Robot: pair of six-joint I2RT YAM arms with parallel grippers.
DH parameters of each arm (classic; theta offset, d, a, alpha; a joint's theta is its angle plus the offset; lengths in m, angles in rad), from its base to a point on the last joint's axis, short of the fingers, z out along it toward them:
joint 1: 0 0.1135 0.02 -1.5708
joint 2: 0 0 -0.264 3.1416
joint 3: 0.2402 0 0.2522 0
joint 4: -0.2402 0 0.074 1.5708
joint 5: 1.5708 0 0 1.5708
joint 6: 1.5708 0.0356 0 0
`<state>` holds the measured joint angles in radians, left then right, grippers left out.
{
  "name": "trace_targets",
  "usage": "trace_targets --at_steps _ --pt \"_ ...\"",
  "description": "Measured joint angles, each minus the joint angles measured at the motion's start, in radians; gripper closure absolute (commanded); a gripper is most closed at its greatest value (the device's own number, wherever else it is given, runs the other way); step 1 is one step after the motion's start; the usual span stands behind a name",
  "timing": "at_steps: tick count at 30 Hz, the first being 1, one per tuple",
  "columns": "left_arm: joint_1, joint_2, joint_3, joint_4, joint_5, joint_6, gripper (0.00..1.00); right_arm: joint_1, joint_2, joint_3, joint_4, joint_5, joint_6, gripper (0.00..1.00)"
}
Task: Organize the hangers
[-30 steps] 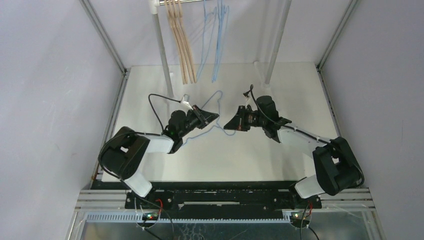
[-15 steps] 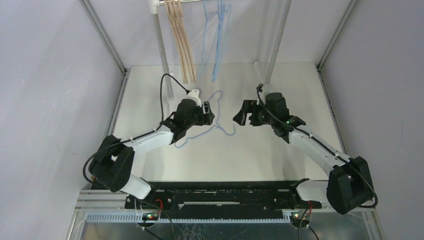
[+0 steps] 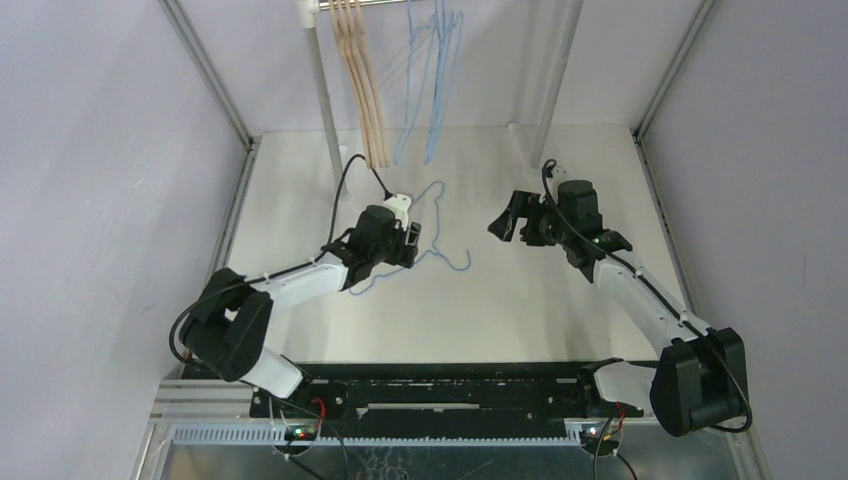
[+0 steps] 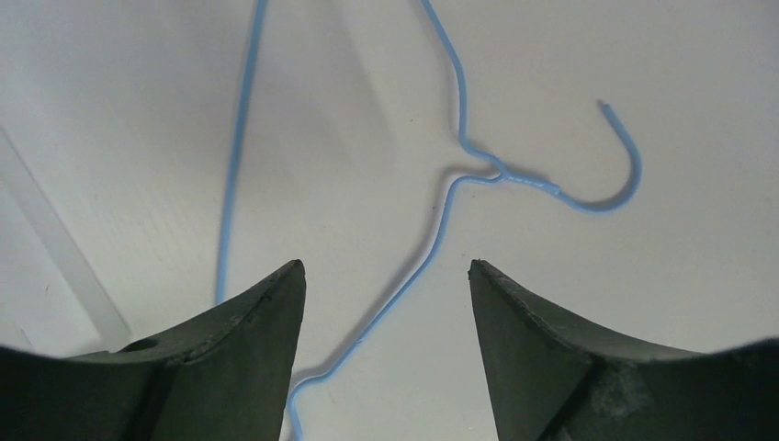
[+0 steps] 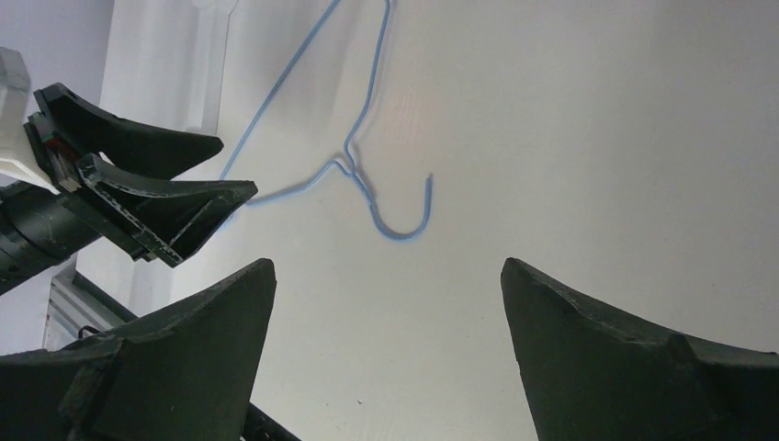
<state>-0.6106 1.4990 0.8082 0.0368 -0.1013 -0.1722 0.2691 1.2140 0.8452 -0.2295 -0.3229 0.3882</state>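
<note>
One light-blue wire hanger (image 3: 462,264) lies flat on the white table, hook toward the right. My left gripper (image 3: 408,240) hovers over its left part, open; in the left wrist view the wire (image 4: 487,170) runs on the table below the spread fingers (image 4: 262,340), untouched. My right gripper (image 3: 503,224) stands open to the right of the hook, nothing between its fingers (image 5: 551,331); the hanger (image 5: 395,234) lies ahead of it. Several tan wooden hangers (image 3: 362,95) and blue wire hangers (image 3: 437,80) hang from the rail at the back.
The silver rail (image 3: 375,3) rests on a white-jointed post (image 3: 323,100) at back left and a second post (image 3: 555,85) at back right. Grey walls with metal frame bars (image 3: 205,70) enclose the table on both sides.
Both grippers have opened; the blue wire hanger still lies on the table. The right arm drew back to the right; the left gripper came lower and shifted slightly to the front left.
</note>
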Motion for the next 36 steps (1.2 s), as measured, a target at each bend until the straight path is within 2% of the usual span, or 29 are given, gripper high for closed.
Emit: trace_targets --at_steps 7,19,21,26,28,29,31,36 --pt "-0.001 0.068 0.0 -0.001 0.006 0.046 0.37 -0.006 0.002 -0.022 0.004 -0.001 0.0 0.0" --pt "-0.018 0.186 0.009 0.005 0.018 0.077 0.41 -0.027 0.026 -0.041 0.034 -0.042 0.004 0.01" --pt "-0.02 0.196 0.019 0.006 0.018 0.078 0.51 -0.029 0.026 -0.046 0.04 -0.048 0.006 0.01" --pt "-0.024 0.236 0.063 0.006 0.025 0.087 0.67 -0.036 0.026 -0.059 0.053 -0.056 0.01 0.03" --pt "-0.025 0.251 0.079 0.008 0.029 0.09 0.84 -0.04 0.026 -0.065 0.058 -0.061 0.011 0.04" --pt "-0.026 0.263 0.091 0.01 0.033 0.095 0.96 -0.042 0.026 -0.068 0.059 -0.063 0.011 0.04" --pt "-0.026 0.284 0.115 0.013 0.038 0.098 1.0 -0.046 0.025 -0.075 0.063 -0.07 0.015 0.04" --pt "-0.029 0.309 0.138 0.031 0.056 0.11 1.0 -0.052 0.015 -0.1 0.076 -0.082 0.023 0.05"
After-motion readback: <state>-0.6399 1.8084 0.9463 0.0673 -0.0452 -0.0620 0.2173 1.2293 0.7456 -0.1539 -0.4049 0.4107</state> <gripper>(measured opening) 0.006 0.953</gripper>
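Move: The blue hanger lies flat on the table some 7 cm below the left hand, its middle about 6 cm ahead and 3 cm to the right; its near shoulder wire runs about straight beneath the fingers. Its neck is roughly 4 cm ahead and 8 cm right, the hook 3 cm ahead and 13 cm right. The rack's left foot stands about 16 cm ahead and 11 cm left. From the right hand the hanger is some 22 cm left, 7 cm ahead and 15 cm below. The left fingers come to pinch the hanger's near shoulder wire at their tips. The half-open hand first sinks about 6.5 cm over the wire down to the table, then slides level to the right and forward towards the neck, some 4 cm, closing fully as it goes. The right hand, open and clear of the hanger, sinks about 3 cm. ##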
